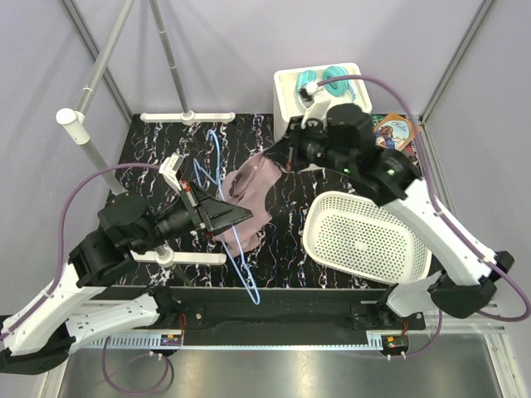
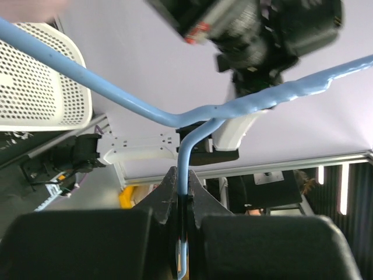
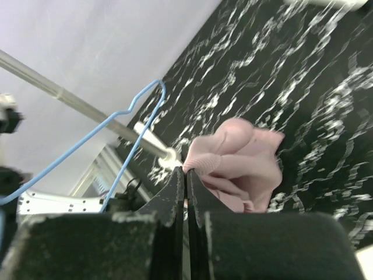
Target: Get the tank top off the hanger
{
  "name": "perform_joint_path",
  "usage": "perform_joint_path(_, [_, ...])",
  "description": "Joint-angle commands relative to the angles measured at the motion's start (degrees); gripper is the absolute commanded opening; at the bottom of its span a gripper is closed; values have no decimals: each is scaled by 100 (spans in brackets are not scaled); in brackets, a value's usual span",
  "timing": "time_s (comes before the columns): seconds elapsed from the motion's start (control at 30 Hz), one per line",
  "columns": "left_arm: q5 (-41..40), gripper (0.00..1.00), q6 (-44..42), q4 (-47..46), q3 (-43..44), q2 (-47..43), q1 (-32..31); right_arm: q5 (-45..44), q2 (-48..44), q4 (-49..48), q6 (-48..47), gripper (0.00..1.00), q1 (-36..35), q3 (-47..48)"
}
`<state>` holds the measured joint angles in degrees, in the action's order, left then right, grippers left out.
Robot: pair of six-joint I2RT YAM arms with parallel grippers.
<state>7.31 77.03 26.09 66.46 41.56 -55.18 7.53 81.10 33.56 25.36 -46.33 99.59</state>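
The hanger (image 1: pixel 235 232) is a thin light-blue wire frame lying slantwise above the dark marbled table. My left gripper (image 1: pixel 246 215) is shut on its wire; in the left wrist view the hanger (image 2: pixel 145 109) runs straight down between the closed jaws of that gripper (image 2: pixel 184 189). The dusty-pink tank top (image 1: pixel 254 192) hangs bunched just right of the wire. My right gripper (image 1: pixel 270 161) is shut on its upper edge. In the right wrist view the tank top (image 3: pixel 247 166) bulges out from the tips of that gripper (image 3: pixel 186 174), and the hanger (image 3: pixel 131 119) stands apart at the left. Whether cloth still loops the wire is unclear.
A white perforated basket (image 1: pixel 365 236) lies at the right, under the right arm. A white box (image 1: pixel 319 83) with teal items stands at the back, with a colourful card (image 1: pixel 394 131) beside it. Grey rail poles (image 1: pixel 108 58) and white stand feet (image 1: pixel 187 118) (image 1: pixel 178 258) flank the left side.
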Motion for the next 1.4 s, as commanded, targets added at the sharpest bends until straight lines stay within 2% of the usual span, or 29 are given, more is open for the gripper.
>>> perform_joint_path(0.0, [-265, 0, -513, 89, 227, 62, -19, -996, -674, 579, -708, 0, 36, 920])
perform_joint_path(0.2, [-529, 0, -935, 98, 342, 370, -19, -2043, -1078, 1116, -1331, 0, 45, 1958])
perform_joint_path(0.4, [-1232, 0, -1577, 90, 605, 589, -19, -3193, -992, 1590, -2270, 0, 45, 2836])
perform_joint_path(0.6, [-1004, 0, -2061, 125, 1036, 1134, -19, -4161, -754, 1830, -3185, 0, 36, 3768])
perform_joint_path(0.7, [-855, 0, -2140, 125, 1089, 1258, -19, -4374, -561, 1821, -3554, 0, 36, 4435])
perform_joint_path(0.8, [-836, 0, -2210, 168, 1141, 1284, -19, -4558, -429, 1795, -3880, 0, 45, 4639])
perform_joint_path(1.03, [-933, 0, -2412, 388, 1414, 1346, -11, -5261, -604, 1627, -4321, 0, 45, 3745])
perform_joint_path(1.3, [-881, 0, -2377, 432, 1537, 1495, -11, -6087, -1482, 1566, -3847, 0, 36, 1513])
perform_joint_path(1.37, [-863, 0, -2369, 432, 1555, 1556, -11, -6237, -1858, 1670, -3271, 3, 45, 847])
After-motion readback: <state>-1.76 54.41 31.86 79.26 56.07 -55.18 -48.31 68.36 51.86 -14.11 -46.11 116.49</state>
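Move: The tank top is already pinched in the right hand. The basket it is taken to lies about 26 cm to that hand's right, 6 cm back and some 37 cm below. From the right hand, the drawers stand roughly 20 cm ahead, 12 cm right and 28 cm below; the hanger's middle is about 10 cm left and 14 cm back, at similar height. From the left hand, the basket is some 31 cm right, 10 cm ahead and 39 cm below. Rightward and up in a quick arc, the right hand carries the pinched tank top away from the hanger to over the basket, roughly 27 cm across, climbing some 22 cm before sinking about 9. Its fingers swing clockwise about 45 degrees, from pointing leftward to pointing forward, and stay shut. The left hand keeps its grip on the bare hanger, easing about 6 cm forward and tilting. ##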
